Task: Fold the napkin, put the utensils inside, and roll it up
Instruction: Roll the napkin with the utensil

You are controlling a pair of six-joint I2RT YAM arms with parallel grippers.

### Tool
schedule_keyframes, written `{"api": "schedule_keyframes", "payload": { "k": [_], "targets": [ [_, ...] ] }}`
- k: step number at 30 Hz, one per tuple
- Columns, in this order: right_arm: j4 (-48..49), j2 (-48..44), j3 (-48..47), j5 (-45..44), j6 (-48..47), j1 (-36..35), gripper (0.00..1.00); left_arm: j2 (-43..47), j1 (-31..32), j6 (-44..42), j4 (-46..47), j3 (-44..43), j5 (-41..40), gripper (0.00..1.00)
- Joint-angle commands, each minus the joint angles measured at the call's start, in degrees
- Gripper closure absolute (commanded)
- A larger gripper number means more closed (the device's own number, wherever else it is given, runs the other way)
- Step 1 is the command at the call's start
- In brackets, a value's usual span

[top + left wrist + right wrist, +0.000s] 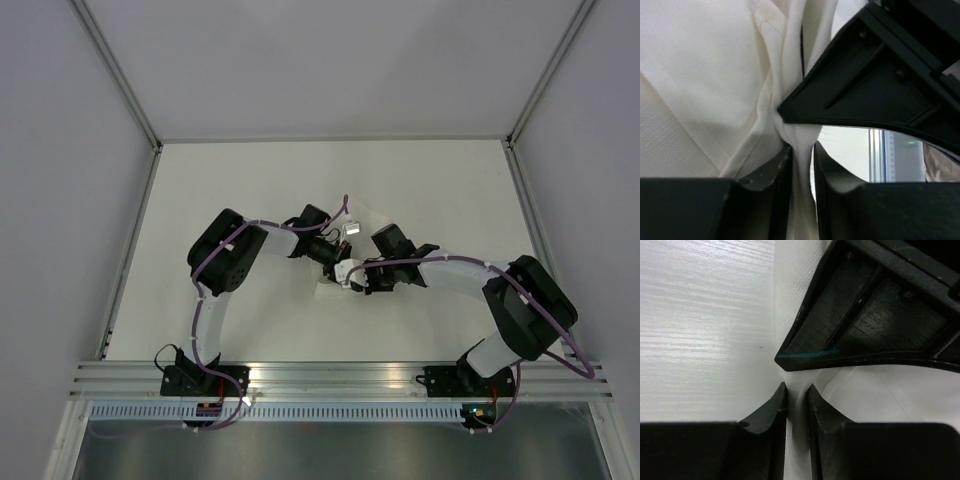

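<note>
The white napkin (361,218) lies bunched at mid-table where the two arms meet. In the left wrist view the napkin (715,75) gathers into a twisted rope that runs between my left gripper's (801,150) fingers. A thin slit of light shows beside the right finger, so the jaws stand slightly apart. My right gripper (796,390) is shut on a pinched fold of the napkin (880,390), with cloth filling its gap. The grippers (345,265) face each other almost tip to tip. The utensils are out of view.
The white table (450,190) is walled by grey panels with metal posts at the corners. An aluminium rail (340,378) carries both arm bases at the near edge. Purple cables (345,205) loop above the wrists.
</note>
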State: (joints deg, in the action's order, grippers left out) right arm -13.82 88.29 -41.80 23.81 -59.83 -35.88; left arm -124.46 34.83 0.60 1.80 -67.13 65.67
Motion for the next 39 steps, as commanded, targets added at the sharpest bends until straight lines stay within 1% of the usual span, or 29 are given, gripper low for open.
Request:
{"api": "schedule_keyframes", "payload": {
  "k": [1,5,6,8,9,11,12,13,15,17,20,21,23,26,27,29,30,31,32,33,34,35,36,38,39],
  "targets": [
    [-8.84,5.30,-1.35,-0.27,-2.13,0.11,0.79,-0.70,-0.20,-1.93,-4.53,1.83,-8.80,0.68],
    [-15.69,9.17,-6.69,3.25,-3.36,1.24,0.83,2.55,-0.55,-1.22,-3.65,2.18,-9.59,0.61],
    [-18.84,10.75,-7.76,4.04,-3.80,1.51,0.83,3.34,-0.64,0.61,-2.69,2.44,-10.12,0.60],
    [-21.76,12.25,-10.84,6.59,-5.03,2.56,0.84,5.98,-1.08,1.42,-2.07,3.41,-11.17,0.59],
    [-24.64,13.65,-11.80,7.47,-5.38,2.92,0.84,6.94,-1.34,2.81,1.24,4.02,-12.57,0.59],
    [-27.29,15.24,-14.61,9.57,-6.60,3.88,0.85,9.92,-2.22,4.49,3.37,5.69,-14.07,0.57],
    [-29.40,16.72,-15.41,10.02,-6.96,4.15,0.85,10.90,-2.48,6.41,4.86,6.48,-16.86,0.56],
    [-30.46,17.61,-16.98,10.46,-7.40,4.41,0.85,12.21,-3.18,7.04,7.14,7.97,-17.67,0.55],
    [-33.09,19.45,-18.40,11.60,-8.19,5.11,0.85,14.51,-4.15,9.31,9.26,9.03,-18.20,0.54],
    [-34.42,20.51,-20.24,11.96,-8.80,5.82,0.85,16.17,-5.12,9.86,10.50,9.91,-18.91,0.53],
    [-37.15,22.71,-22.44,12.57,-9.25,6.34,0.85,18.37,-6.00,10.74,12.25,11.67,-22.33,0.53],
    [-38.54,23.76,-22.97,13.01,-9.77,6.43,0.85,20.21,-6.17,11.61,13.13,12.28,-25.30,0.53],
    [-39.87,24.99,-24.73,13.36,-10.13,6.96,0.85,22.50,-6.70,12.58,16.11,14.65,-26.82,0.53],
    [-42.95,27.54,-27.27,14.24,-10.83,7.75,0.85,26.55,-6.79,14.60,16.57,16.77,-29.80,0.54],
    [-44.52,29.03,-27.98,14.33,-11.35,7.93,0.85,28.99,-6.79,15.30,16.65,17.99,-32.77,0.55],
    [-45.76,30.70,-29.82,14.51,-11.45,8.54,0.85,32.07,-6.79,15.92,18.14,20.45,-35.95,0.56],
    [-46.64,32.19,-30.35,14.42,-11.45,8.72,0.85,33.74,-6.79,16.97,21.54,23.94,-39.27,0.56],
    [-47.17,32.90,-31.40,14.59,-11.79,8.98,0.85,37.50,-6.62,17.33,23.58,25.89,-40.43,0.56],
    [-48.74,33.78,-32.11,14.94,-11.88,9.24,0.85,39.37,-6.36,17.15,25.34,27.74,-41.58,0.56],
    [-49.97,35.18,-32.98,15.29,-12.41,9.33,0.85,41.04,-5.92,17.07,29.01,29.59,-44.89,0.56],
    [-50.85,35.80,-34.73,15.73,-12.85,9.94,0.85,42.97,-5.04,16.54,30.18,32.82,-46.32,0.56],
    [-51.65,36.42,-35.45,16.09,-12.94,10.12,0.85,45.95,-4.25,15.75,31.41,34.25,-48.16,0.56],
    [-52.52,37.47,-35.98,16.09,-12.85,10.30,0.85,47.54,-3.37,14.27,33.33,36.96,-52.36,0.56],
    [-53.93,38.44,-37.56,16.44,-12.85,10.74,0.85,51.14,-1.09,11.63,35.81,39.52,-54.67,0.55],
    [-54.37,39.32,-38.35,16.44,-12.85,10.83,0.85,52.12,1.27,10.22,36.25,40.75,-57.64,0.55]
  ]
}}
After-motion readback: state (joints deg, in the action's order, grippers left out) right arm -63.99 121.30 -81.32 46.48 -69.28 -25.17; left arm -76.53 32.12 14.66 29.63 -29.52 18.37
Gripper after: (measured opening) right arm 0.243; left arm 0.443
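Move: My left and right fingertips are both on the napkin roll, whose middle is about 2 cm to the right of my left hand and 1 cm left of my right, level with both. My right fingertips sit some 3 cm right of my left ones. From my left hand, the roll's open left end is roughly 9 cm to the left. The still-flat napkin spreads ahead, its middle about 11 cm farther out and slightly lower. With my right fingers keeping their pinch on the roll and staying in place, I tip that wrist over by some 40 degrees, fingertips swinging back towards my base and the hand's back forward. Meanwhile my left fingers open wider and let go, slipping forward and left low down, then climbing up and left to about 11 cm, turning counter-clockwise by nearly 50 degrees. ##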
